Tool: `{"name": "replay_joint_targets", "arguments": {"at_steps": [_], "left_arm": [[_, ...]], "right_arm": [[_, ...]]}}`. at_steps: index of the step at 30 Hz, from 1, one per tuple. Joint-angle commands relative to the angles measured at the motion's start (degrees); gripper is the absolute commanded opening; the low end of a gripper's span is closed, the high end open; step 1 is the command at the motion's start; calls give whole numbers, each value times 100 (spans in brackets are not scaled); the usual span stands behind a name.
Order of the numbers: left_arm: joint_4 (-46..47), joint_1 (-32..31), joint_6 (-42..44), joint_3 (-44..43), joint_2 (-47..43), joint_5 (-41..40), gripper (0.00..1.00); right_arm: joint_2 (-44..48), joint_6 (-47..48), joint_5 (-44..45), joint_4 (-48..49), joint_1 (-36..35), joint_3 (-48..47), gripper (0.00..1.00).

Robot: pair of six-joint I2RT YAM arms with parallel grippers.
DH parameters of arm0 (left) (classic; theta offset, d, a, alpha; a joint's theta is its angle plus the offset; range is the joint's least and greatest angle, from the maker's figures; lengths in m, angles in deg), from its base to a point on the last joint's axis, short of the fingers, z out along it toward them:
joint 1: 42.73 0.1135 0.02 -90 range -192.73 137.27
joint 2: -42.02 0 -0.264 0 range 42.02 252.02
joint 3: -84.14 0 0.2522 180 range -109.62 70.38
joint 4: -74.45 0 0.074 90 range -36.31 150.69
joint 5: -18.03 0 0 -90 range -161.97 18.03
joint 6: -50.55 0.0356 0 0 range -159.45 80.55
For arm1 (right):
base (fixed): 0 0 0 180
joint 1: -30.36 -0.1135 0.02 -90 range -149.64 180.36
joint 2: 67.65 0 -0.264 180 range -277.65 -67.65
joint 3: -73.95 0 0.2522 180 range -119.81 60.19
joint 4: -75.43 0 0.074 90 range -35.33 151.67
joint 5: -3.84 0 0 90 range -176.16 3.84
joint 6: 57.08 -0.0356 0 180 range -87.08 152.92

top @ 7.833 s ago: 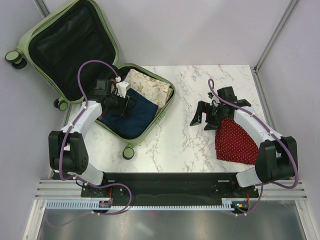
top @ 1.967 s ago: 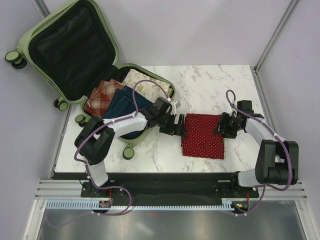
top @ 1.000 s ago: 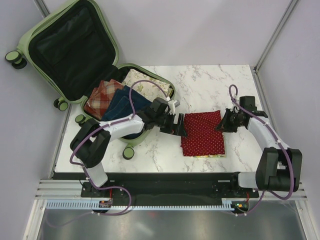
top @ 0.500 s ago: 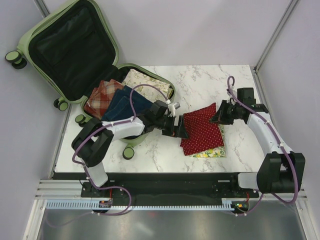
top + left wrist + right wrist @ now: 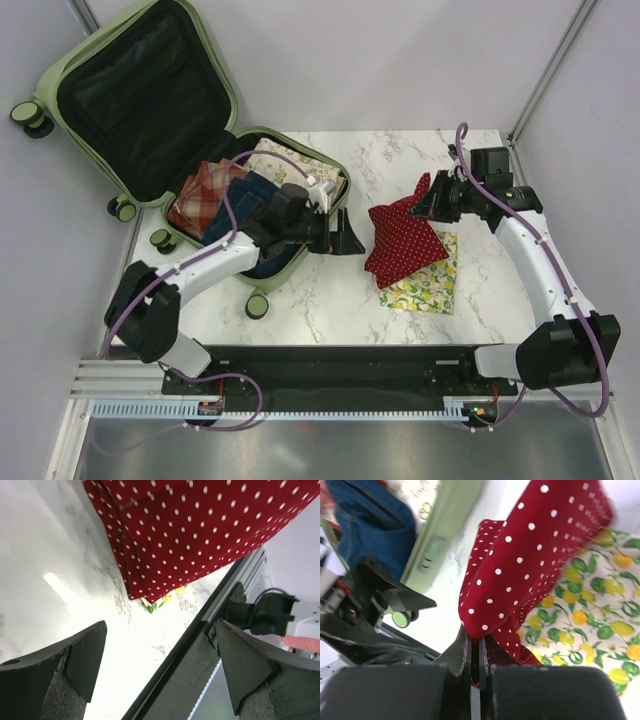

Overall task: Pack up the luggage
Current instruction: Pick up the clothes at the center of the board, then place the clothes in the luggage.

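Observation:
The luggage (image 5: 335, 205) lies open at the table's left, its pale green lid (image 5: 60, 70) leaning on the wall. In its base lie a plaid cloth (image 5: 200, 190), blue denim (image 5: 262, 200) and a cream patterned cloth (image 5: 290, 162). My right gripper (image 5: 425, 200) is shut on a corner of a red polka-dot cloth (image 5: 400, 245) and holds it up off the table; the pinched fold (image 5: 485, 625) sits between its jaws (image 5: 480, 645). A lemon-print cloth (image 5: 425, 285) lies under the red one. My left gripper (image 5: 345, 235) stands open and empty between luggage and red cloth (image 5: 200, 530).
The luggage's near caster wheel (image 5: 258, 305) rests on the marble table (image 5: 330, 310). In the left wrist view the table's front rail (image 5: 210, 645) runs between my wide-apart fingers (image 5: 75, 660). Metal posts (image 5: 545, 70) and grey walls close in the sides.
My right gripper has raised the red cloth's corner up and back, uncovering the lemon-print cloth. My left gripper has drawn back left toward the luggage, away from the red cloth.

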Motion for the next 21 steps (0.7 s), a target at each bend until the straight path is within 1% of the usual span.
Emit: {"name": "replay_joint_targets", "arguments": {"at_steps": [1, 5, 6, 7, 8, 9, 10, 11, 15, 16, 18, 19, 21], "left_arm": [[-310, 405, -109, -127, -666, -165, 96], [-820, 941, 31, -320, -1228, -278, 98], [-1056, 1221, 49, -399, -1344, -331, 98], [-1171, 1363, 67, -443, -1441, -401, 98], [-1320, 1512, 110, -487, -1659, -628, 98], [-1513, 1810, 163, -548, -1748, -726, 99], [-1602, 1952, 224, -575, -1845, -832, 99], [-1673, 2197, 373, -601, -2002, -1059, 100], [-1937, 2778, 638, -742, -2249, -1456, 100], [-2015, 2892, 664, -751, -2294, -1535, 100], [-2069, 3200, 700, -777, -2425, -1842, 100], [-2077, 3306, 717, -760, -2469, -1956, 100], [-2086, 3596, 752, -760, -2522, -2019, 100]], "right_arm": [[36, -263, -29, 38, -173, -493, 0], [-140, -361, 15, 47, -532, -1019, 0], [-236, -369, 15, 47, -620, -1125, 0], [-289, -387, 15, 47, -700, -1231, 0], [-411, -396, 15, 38, -883, -1458, 0], [-473, -404, 6, 38, -998, -1582, 0], [-544, -405, -3, 47, -1104, -1714, 0], [-692, -405, -46, 38, -1340, -1976, 0], [-1141, -317, -178, 64, -2026, -2698, 0], [-1255, -291, -213, 47, -2323, -3013, 0], [-1624, -141, -424, 38, -2624, -3348, 0], [-1747, -115, -486, 38, -2904, -3707, 0], [-2151, 16, -792, 38, -3169, -4113, 0]]}}
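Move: The right hand already holds the red dotted cloth by its edge. The suitcase's open lower half is centred some 36 cm to its left and a couple of centimetres farther out, 12 cm below; the suitcase's right rim is about 20 cm left and level fore and aft, and the floral cloth inside 28 cm left and 9 cm ahead. The lemon-print cloth lies 10 cm back, 2 cm right, 17 cm below. From the empty left hand, the suitcase's middle is about 19 cm left, 7 cm ahead. Carrying the red dotted cloth in still-shut fingers, the right arm speeds up leftwards by about 20 cm, rising some 11 cm as it goes, towards the open suitcase, and turns roughly 30 degrees counter-clockwise. The open, empty left hand sweeps ahead of it, left, up and somewhat forward over the packed clothes, swinging counter-clockwise. ##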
